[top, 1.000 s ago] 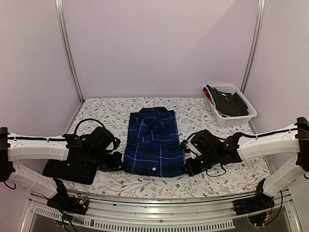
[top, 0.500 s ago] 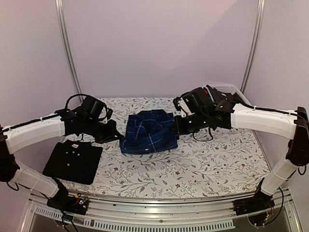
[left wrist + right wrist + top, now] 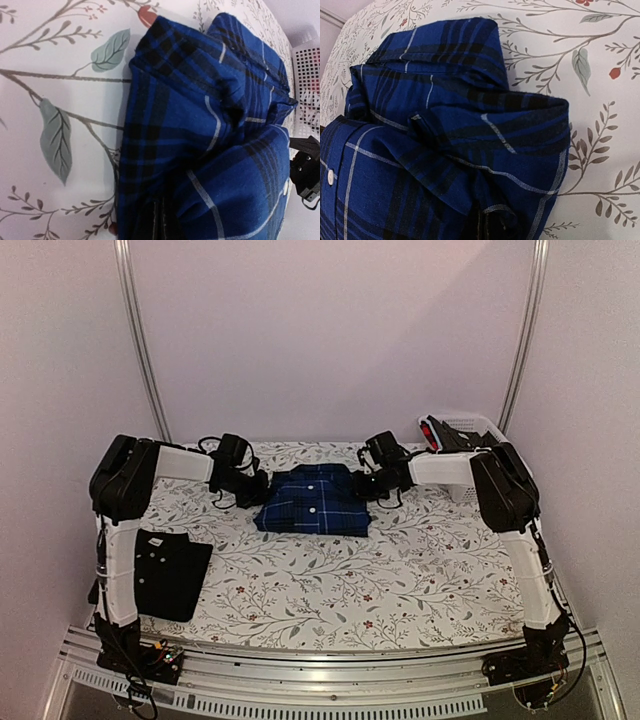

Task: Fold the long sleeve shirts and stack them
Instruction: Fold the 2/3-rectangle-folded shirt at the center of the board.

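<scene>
The blue plaid shirt (image 3: 315, 505) lies folded in half, buttons up, at the back middle of the floral table (image 3: 400, 580). My left gripper (image 3: 258, 492) is at its left edge and my right gripper (image 3: 368, 490) at its right edge, both arms stretched far out. In the left wrist view the plaid cloth (image 3: 210, 125) bunches over the left gripper (image 3: 161, 227), which is shut on it. The right wrist view shows the plaid folds (image 3: 445, 135) pinched the same way in the right gripper (image 3: 492, 230). The black shirt (image 3: 165, 570) lies folded at the near left.
A white lattice basket (image 3: 465, 423) holding dark clothes stands at the back right, partly behind the right arm; its wall (image 3: 307, 65) also shows in the left wrist view. Metal posts (image 3: 140, 340) rise at the back corners.
Both grippers have carried the plaid shirt's near hem up and away to the far side, folding the shirt in half. The arms went from close in to fully stretched out.
</scene>
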`<state>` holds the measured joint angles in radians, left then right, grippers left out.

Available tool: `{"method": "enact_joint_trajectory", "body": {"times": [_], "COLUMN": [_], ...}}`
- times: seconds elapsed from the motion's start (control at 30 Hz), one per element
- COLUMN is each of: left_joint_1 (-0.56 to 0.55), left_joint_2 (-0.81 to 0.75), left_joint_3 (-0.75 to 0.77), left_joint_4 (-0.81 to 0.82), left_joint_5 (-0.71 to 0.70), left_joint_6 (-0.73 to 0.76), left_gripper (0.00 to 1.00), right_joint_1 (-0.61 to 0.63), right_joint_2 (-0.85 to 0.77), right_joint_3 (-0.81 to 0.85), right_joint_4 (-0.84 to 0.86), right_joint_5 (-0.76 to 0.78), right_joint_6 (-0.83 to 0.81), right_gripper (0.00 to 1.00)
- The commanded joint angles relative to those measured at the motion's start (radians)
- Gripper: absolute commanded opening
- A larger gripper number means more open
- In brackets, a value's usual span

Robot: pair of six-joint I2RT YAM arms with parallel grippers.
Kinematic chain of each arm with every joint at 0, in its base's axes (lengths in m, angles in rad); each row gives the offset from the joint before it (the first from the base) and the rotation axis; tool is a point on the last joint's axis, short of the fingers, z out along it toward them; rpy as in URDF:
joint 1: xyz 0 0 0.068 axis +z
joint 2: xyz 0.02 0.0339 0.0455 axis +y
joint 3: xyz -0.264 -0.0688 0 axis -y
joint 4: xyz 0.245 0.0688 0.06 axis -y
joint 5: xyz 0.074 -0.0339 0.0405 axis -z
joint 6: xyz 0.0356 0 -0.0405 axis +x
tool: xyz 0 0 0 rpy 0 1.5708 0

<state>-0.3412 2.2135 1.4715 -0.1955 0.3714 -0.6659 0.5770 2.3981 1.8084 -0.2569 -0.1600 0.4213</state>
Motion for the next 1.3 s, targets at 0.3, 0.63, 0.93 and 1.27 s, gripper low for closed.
{"method": "enact_joint_trajectory", "body": {"times": [0.3,0.63,0.93,1.27], "left_joint_1": [-0.223,-0.3,-0.227,-0.116], "left_joint_2": [-0.422,-0.692,-0.578,-0.225], "left_joint_3": [-0.513,-0.614,-0.473,-0.197], "left_joint_4": [0.176,0.081,0.075,0.079], "left_joint_5": [-0.05,-0.158,-0.15,-0.039], "left_joint_6": [-0.134,-0.15,-0.046,0.049], "left_gripper": [0.0,0.0,0.0,0.0], "right_joint_1": [0.08,0.107,0.056,-0.017], "right_joint_2": [-0.462,-0.819,-0.758,-0.505], "right_joint_3": [-0.693,-0.839,-0.764,-0.648], "right_joint_4": [0.117,0.057,0.084,0.167], "right_joint_5": [-0.01,0.078,0.131,0.055], "right_joint_6": [0.053,0.095,0.052,0.038], "right_gripper": [0.0,0.0,0.0,0.0]}}
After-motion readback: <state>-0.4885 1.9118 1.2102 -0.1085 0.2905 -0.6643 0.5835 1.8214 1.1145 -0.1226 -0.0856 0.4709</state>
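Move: Both hands already pinch the shirt at its sides, close above the board. The bare board centre lies some 16 cm back and 18 cm right of the left hand, and about 16 cm back and 5 cm left of the right hand. The shirt's folded middle is roughly 13 cm right and 4 cm back of the left hand; the basket stands around 30 cm right and 10 cm ahead of the right hand. Still pinching the shirt with shut fingers, both hands drag it back over the board towards its centre, about 19 cm, low at first, then lifting the pinched edge roughly 9 cm. They ease to the right on the way, the right hand farther. Then both swing forward again, left by about 11 cm and right by about 8, sinking 3 cm or so. ##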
